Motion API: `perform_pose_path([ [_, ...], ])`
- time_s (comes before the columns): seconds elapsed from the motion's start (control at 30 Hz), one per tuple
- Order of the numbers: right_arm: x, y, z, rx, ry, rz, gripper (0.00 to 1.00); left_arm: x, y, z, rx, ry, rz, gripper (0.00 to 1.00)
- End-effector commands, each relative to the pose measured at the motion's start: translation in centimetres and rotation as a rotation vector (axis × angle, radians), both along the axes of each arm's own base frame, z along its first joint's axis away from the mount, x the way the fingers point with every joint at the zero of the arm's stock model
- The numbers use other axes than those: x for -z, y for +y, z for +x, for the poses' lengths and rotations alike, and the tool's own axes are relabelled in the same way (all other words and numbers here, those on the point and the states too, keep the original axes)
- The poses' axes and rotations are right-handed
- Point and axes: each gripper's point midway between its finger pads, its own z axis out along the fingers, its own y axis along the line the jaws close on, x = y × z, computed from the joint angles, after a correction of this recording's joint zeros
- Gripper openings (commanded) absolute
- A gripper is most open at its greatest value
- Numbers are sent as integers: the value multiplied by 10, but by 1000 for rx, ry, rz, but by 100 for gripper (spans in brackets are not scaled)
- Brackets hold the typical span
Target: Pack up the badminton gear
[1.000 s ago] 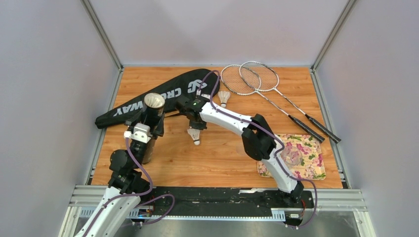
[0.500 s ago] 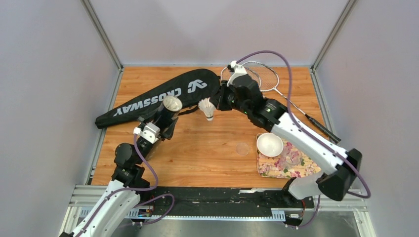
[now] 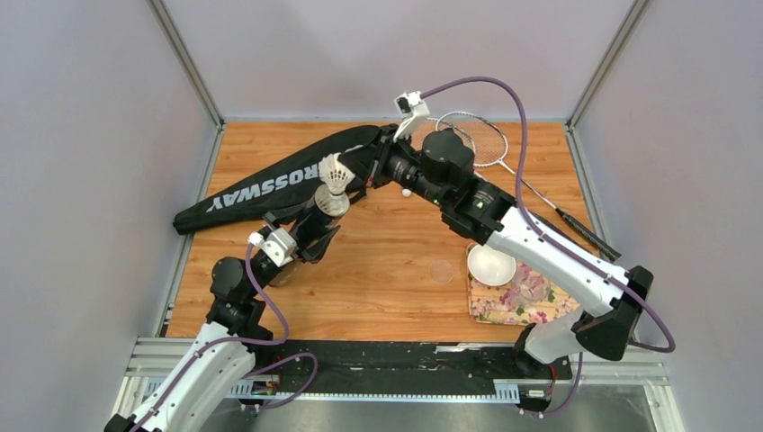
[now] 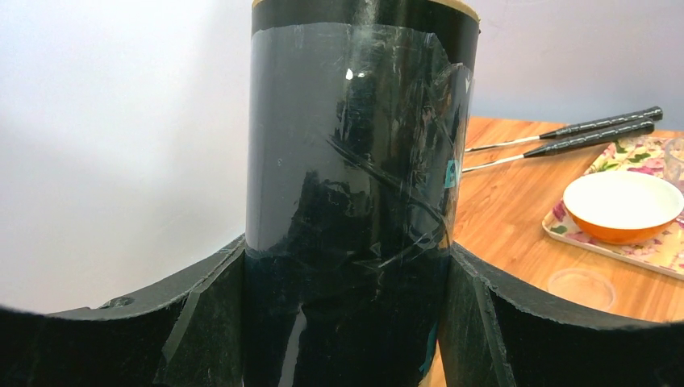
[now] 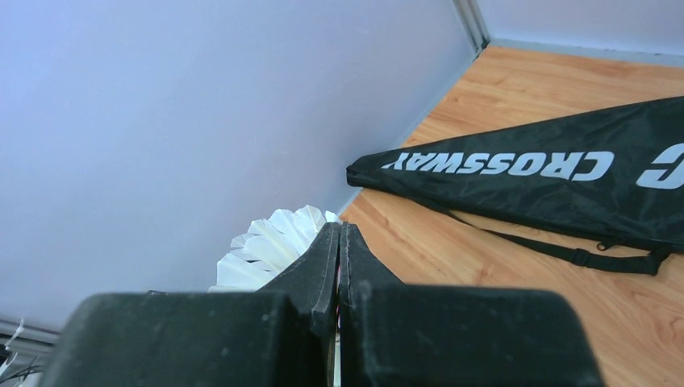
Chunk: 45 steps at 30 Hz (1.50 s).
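Note:
My left gripper (image 3: 306, 230) is shut on the long dark tube (image 3: 324, 209), which tilts up and to the right; in the left wrist view the tube (image 4: 355, 161) fills the gap between both fingers (image 4: 202, 314). My right gripper (image 3: 356, 175) is shut on a white feather shuttlecock (image 3: 336, 175), held just above the tube's open mouth. Its feathers (image 5: 270, 240) show to the left of the pressed jaws (image 5: 339, 235). The black CROSSWAY racket bag (image 3: 261, 189) lies at the back left. Two rackets (image 3: 477, 137) lie at the back right, partly hidden by the right arm.
A white bowl (image 3: 491, 264) sits on the flower-patterned tray (image 3: 540, 304) at the front right. A small clear lid (image 3: 441, 271) lies on the wood beside the tray. The racket handles (image 4: 601, 129) reach toward the right wall.
The right gripper has lifted the shuttlecock from the table to just above the tube's mouth. The left arm has shifted the tube a little right and forward.

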Motion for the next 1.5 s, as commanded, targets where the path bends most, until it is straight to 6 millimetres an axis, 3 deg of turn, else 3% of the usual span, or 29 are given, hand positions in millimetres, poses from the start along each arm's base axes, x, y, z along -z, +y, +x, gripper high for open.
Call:
perform_pose_path([
  [0.0, -19, 13, -7, -28, -40, 66, 0, -5, -5, -4, 47, 45, -40, 9],
  [0.13, 0, 26, -15, -53, -27, 49, 0, -7, -5, -6, 48, 37, -45, 9],
  [0.2, -1, 25, -14, -23, -64, 72, 0, -6, -3, -4, 36, 37, -49, 9],
  [0.23, 10, 24, -16, -7, -58, 62, 5, -8, -2, -5, 29, 32, -54, 9],
  [0.33, 19, 24, -16, 16, -72, 45, 25, -8, 3, -2, 1, 29, -63, 9],
  [0.5, 32, 26, -18, 10, -63, -40, 48, -8, 5, 0, -18, 35, -73, 9],
  [0.6, 40, 18, -19, 43, -47, -106, 56, -9, 6, 0, -24, 33, -73, 9],
  [0.67, 32, 12, -22, 35, -60, -151, 61, -8, 6, 0, -22, 35, -70, 9],
  [0.83, 42, 15, -30, -49, -36, -304, 67, -8, 2, -2, 4, 29, -51, 8],
  [0.87, 53, 13, -32, -67, -17, -356, 67, -8, 1, -3, 10, 28, -52, 9],
  [1.03, 61, 28, -47, -205, 9, -410, 65, -9, -7, -11, 69, 7, -29, 8],
  [1.23, 79, 25, -55, -252, 25, -478, 65, -8, -12, -17, 110, -3, -17, 8],
  [1.47, 101, 50, -59, -338, 40, -528, 69, -8, -19, -25, 175, -16, 4, 8],
])
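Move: The right hand still pinches a shuttlecock, whose middle lies about 3 cm left, 2 cm back and 3 cm below its hand point. The tube's open mouth is roughly 4 cm back, 3 cm left and 9 cm below. Down on the table, some 38 cm lower, the racket bag lies about 20 cm ahead and 15 cm left, a loose shuttlecock 19 cm ahead and 15 cm right. From the left hand, gripping the tube, the mouth is about 3 cm ahead, 5 cm right and 8 cm up. Lets go of the shuttlecock at the tube's mouth: the right hand eases left and sinks some 6 cm while its fingers open wide, lifts a couple of centimetres, then sinks again and draws back, ending about 9 cm lower and 5 cm back. Its fingers tip down some 30 degrees and swing counter-clockwise, coming open over the rim. The left hand keeps its grip on the tilted tube, drifting back and right about 2 cm late on. ##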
